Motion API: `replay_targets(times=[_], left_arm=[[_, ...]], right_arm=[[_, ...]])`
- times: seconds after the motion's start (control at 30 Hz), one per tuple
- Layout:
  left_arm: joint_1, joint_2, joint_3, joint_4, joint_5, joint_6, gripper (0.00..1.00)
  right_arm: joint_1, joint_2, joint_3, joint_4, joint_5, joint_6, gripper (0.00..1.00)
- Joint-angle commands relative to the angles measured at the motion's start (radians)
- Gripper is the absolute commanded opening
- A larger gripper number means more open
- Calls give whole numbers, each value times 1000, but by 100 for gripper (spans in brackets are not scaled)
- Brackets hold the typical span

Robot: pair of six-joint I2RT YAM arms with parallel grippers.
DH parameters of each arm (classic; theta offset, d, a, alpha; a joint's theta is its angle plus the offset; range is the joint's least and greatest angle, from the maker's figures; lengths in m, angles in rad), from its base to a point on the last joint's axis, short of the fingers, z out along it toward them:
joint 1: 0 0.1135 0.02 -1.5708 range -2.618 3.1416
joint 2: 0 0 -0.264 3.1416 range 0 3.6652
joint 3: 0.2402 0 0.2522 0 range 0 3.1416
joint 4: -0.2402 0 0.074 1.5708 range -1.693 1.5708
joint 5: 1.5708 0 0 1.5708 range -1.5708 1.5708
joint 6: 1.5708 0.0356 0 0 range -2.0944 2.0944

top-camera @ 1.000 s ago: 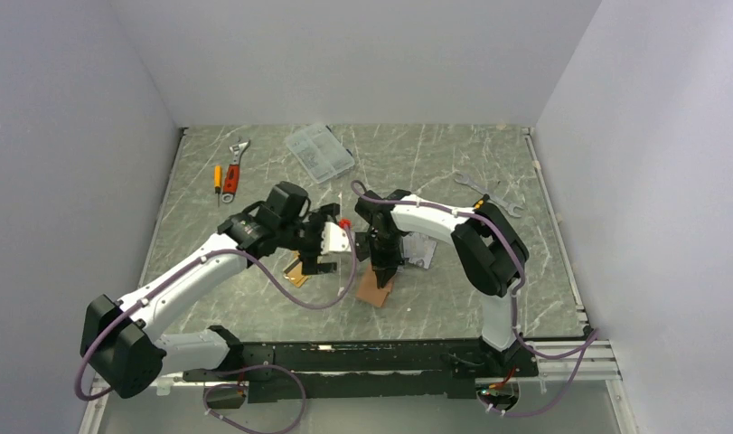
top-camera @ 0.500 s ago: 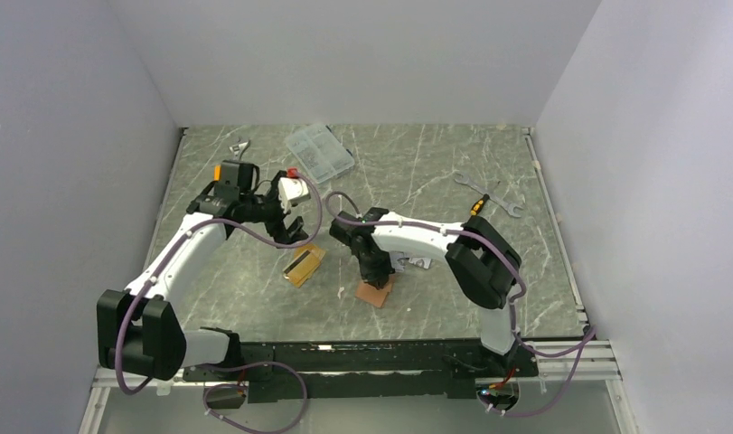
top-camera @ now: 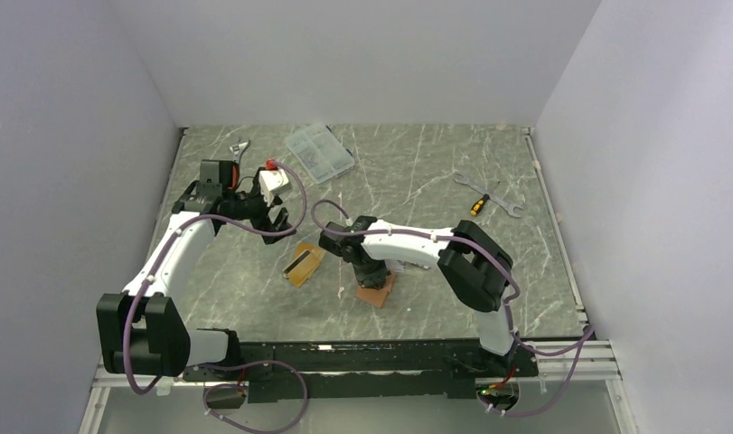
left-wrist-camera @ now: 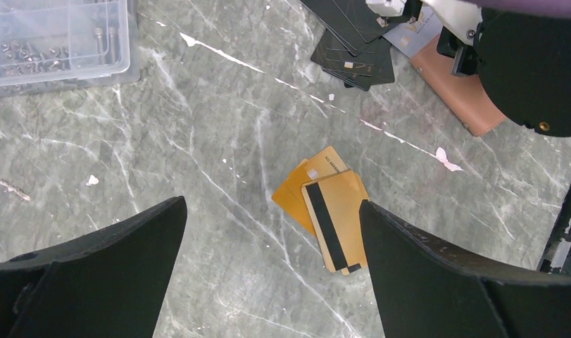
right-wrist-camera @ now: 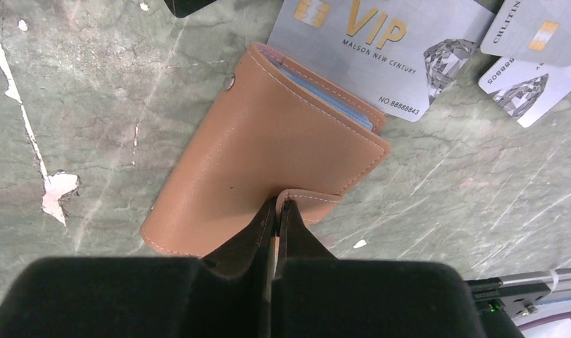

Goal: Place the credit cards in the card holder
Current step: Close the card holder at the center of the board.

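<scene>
The card holder (right-wrist-camera: 268, 155), a salmon-pink folded wallet with a pale-blue inside, lies on the marble table. My right gripper (right-wrist-camera: 277, 205) is shut on its snap tab (right-wrist-camera: 312, 203); from above, this gripper (top-camera: 368, 274) sits at the card holder (top-camera: 379, 294). Silver credit cards (right-wrist-camera: 388, 49) lie just beyond it. Two orange-gold credit cards (left-wrist-camera: 324, 201), the upper one dark-striped, overlap on the table; from above these gold cards (top-camera: 303, 264) are left of the holder. My left gripper (left-wrist-camera: 270, 208) hangs wide open above them, holding nothing, and the top view shows it (top-camera: 277, 217) back-left of them.
A clear compartment box (top-camera: 319, 152) stands at the back. Black flat pieces (left-wrist-camera: 353, 42) lie beside the silver cards. A wrench (top-camera: 239, 146) is at the back left. Another wrench (top-camera: 507, 208) and a screwdriver (top-camera: 476, 204) are at the right.
My left arm has pulled back and to the left, away from the gold cards, still open. The right arm has turned, gripper still at the card holder.
</scene>
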Motion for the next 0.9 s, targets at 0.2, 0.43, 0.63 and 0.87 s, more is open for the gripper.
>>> replay_targets(times=[0.2,0.43,0.63,0.87], left_arm=[[8,1,-39,-7,36,-78,99],[10,-17,-10,-56,-24,-77,99],[10,-28,11,-21,-82,-159,100],[11,-35,57,-10,-160,-240,99]], right_arm=[[-7,177,-184,206,16,36,52],[-9,29,-74,149,41,-10,62],[-13,-69,180,56,67,-115,99],[-52,-151,346,48,34,-237,100]])
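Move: The right fingertips are almost shut at the card holder's strap tab, with the holder's middle about 1 cm to their left, level fore and aft, and 1 cm below. From this hand, the VIP card lies some 5 cm ahead and 5 cm right, the black cards about 11 cm ahead and 1 cm left, and the gold cards roughly 20 cm left and 5 cm ahead. From the left hand, the holder is about 25 cm right, 13 cm back and 16 cm below. Upward and away from the card holder: the right fingers spread from almost shut to wide open, coming off the strap tab as the hand first drifts about 1.5 cm right, then lifts faster, some 9 cm in all, swinging forward and left by about 6 cm each. The open left hand sinks about 2 cm over the table, then starts back up. ##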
